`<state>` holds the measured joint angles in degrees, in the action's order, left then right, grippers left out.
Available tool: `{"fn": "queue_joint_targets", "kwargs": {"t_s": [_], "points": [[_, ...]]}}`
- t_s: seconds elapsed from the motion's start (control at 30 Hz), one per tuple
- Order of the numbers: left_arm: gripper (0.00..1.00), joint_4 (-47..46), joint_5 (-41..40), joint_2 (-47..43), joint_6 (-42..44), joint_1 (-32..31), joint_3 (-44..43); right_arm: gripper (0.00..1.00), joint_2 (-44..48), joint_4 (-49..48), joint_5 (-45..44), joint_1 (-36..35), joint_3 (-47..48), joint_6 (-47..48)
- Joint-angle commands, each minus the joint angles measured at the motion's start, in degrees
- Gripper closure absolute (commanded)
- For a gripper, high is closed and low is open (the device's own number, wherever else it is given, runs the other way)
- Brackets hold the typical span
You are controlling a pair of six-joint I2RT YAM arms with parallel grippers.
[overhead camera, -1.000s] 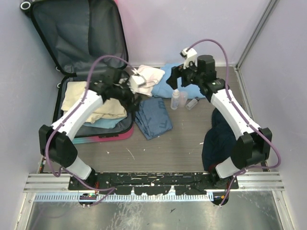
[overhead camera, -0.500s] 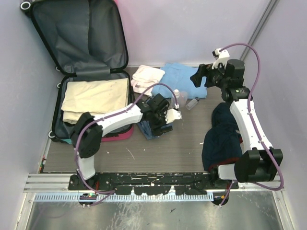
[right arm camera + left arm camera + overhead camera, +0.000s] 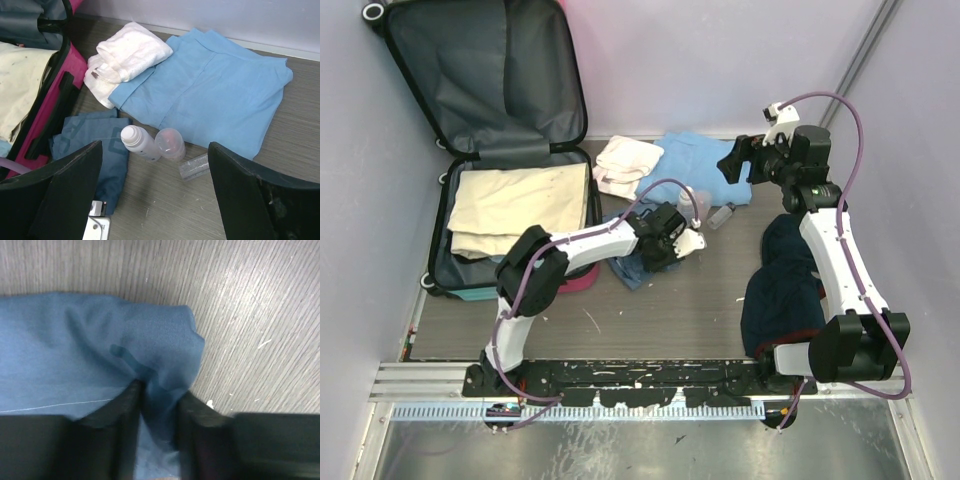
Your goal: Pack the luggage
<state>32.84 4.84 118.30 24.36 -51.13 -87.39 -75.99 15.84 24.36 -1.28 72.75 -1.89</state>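
Observation:
The luggage lies open at the back left, its dark grey lined lid up against the wall. A folded cream cloth fills its base, and the pink shell shows at the edge. To the right of it a folded dark blue cloth lies on the table. My left gripper is down on this cloth's corner, with a fold of it bunched between the fingers. In the top view that gripper covers most of the cloth. My right gripper hangs open above the back of the table, holding nothing.
A rolled white towel and a light blue garment lie at the back. In front of them are a white bottle, a capped clear bottle and a clear tube. A dark navy cloth heap sits by the right arm.
My left arm swung from the suitcase to the dark blue cloth and its fingers closed onto a fold. The right arm drew back toward the right wall, then held still.

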Motion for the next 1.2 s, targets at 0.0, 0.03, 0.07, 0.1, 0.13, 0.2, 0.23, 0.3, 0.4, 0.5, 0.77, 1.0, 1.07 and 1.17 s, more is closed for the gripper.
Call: {"fn": "queue_joint_targets", "kwargs": {"t_s": [0.0,0.03,0.07,0.1,0.13,0.2,0.23,0.3,0.4,0.5,0.77,1.0,1.07,1.17], "points": [[0.83,2.61,1.58,0.28,-2.48,-0.14,-4.98,0.10,1.60,-2.00,0.64,0.23,1.35,-0.30],[0.90,4.47,3.16,-0.70,-3.88,-0.04,-6.23,0.10,1.48,-1.89,0.79,0.22,1.50,-0.31],[0.95,6.24,5.89,-1.89,-5.33,0.41,-7.43,0.10,1.41,-1.86,0.90,0.22,1.66,-0.26],[0.99,7.43,8.11,-3.06,-7.06,1.22,-8.43,0.10,1.41,-1.86,1.01,0.23,1.66,-0.33],[1.00,8.73,10.87,-4.29,-8.84,1.87,-9.50,0.10,1.51,-1.84,1.04,0.24,1.69,-0.41],[1.00,10.97,18.57,-6.36,-12.17,4.69,-11.46,0.10,1.69,-1.82,1.05,0.25,1.64,-0.34],[1.00,11.82,20.97,-7.53,-13.89,6.16,-12.29,0.10,1.78,-1.73,1.12,0.23,1.62,-0.24],[1.00,13.11,25.85,-9.27,-16.68,9.05,-13.33,0.10,1.81,-1.53,1.17,0.22,1.65,-0.06],[1.00,13.34,32.22,-11.79,-21.03,14.20,-14.26,0.10,1.88,-1.00,1.27,0.22,1.77,0.44],[1.00,13.76,36.57,-13.81,-25.19,19.19,-16.20,0.10,2.01,-0.48,1.35,0.27,1.71,1.11],[1.00,14.18,43.44,-19.91,-31.79,34.25,-20.26,0.11,1.76,-0.02,1.90,0.22,1.53,3.12],[1.00,19.09,44.83,-25.66,-32.85,50.02,-21.06,0.12,0.73,-0.08,3.12,0.25,2.28,3.01],[1.00,21.30,44.80,-27.43,-31.82,54.97,-20.94,0.12,0.22,-0.23,3.61,0.22,2.62,2.71],[1.00,25.25,43.62,-30.04,-29.08,62.42,-20.80,0.13,-0.65,-0.59,4.17,0.27,2.99,2.23]]}}
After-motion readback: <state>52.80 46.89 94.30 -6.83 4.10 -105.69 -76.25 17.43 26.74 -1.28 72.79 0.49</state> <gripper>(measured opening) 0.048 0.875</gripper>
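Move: Under and between the left fingertips lies the right-hand part of the grey-blue jeans, whose middle is about 5 cm left, 1 cm ahead and 1 cm below. The white bottle stands roughly 4 cm right and 9 cm ahead, while the white towel lies some 8 cm left and 19 cm ahead. The cream trousers in the suitcase, are about 32 cm left, 9 cm ahead and 6 cm higher. From the right hand, the jeans are around 24 cm left, 11 cm back and 28 cm below. Shutting its fingers on the fold of jeans between them, the left hand draws the cloth almost straight up, then sweeps up, left and forward over the suitcase, rising some 30 cm and ending 25 cm farther left. The wrist swings counter-clockwise and rolls its left side down, so the fingers tip up from steeply down to pointing right and forward, keeping their pinch. ##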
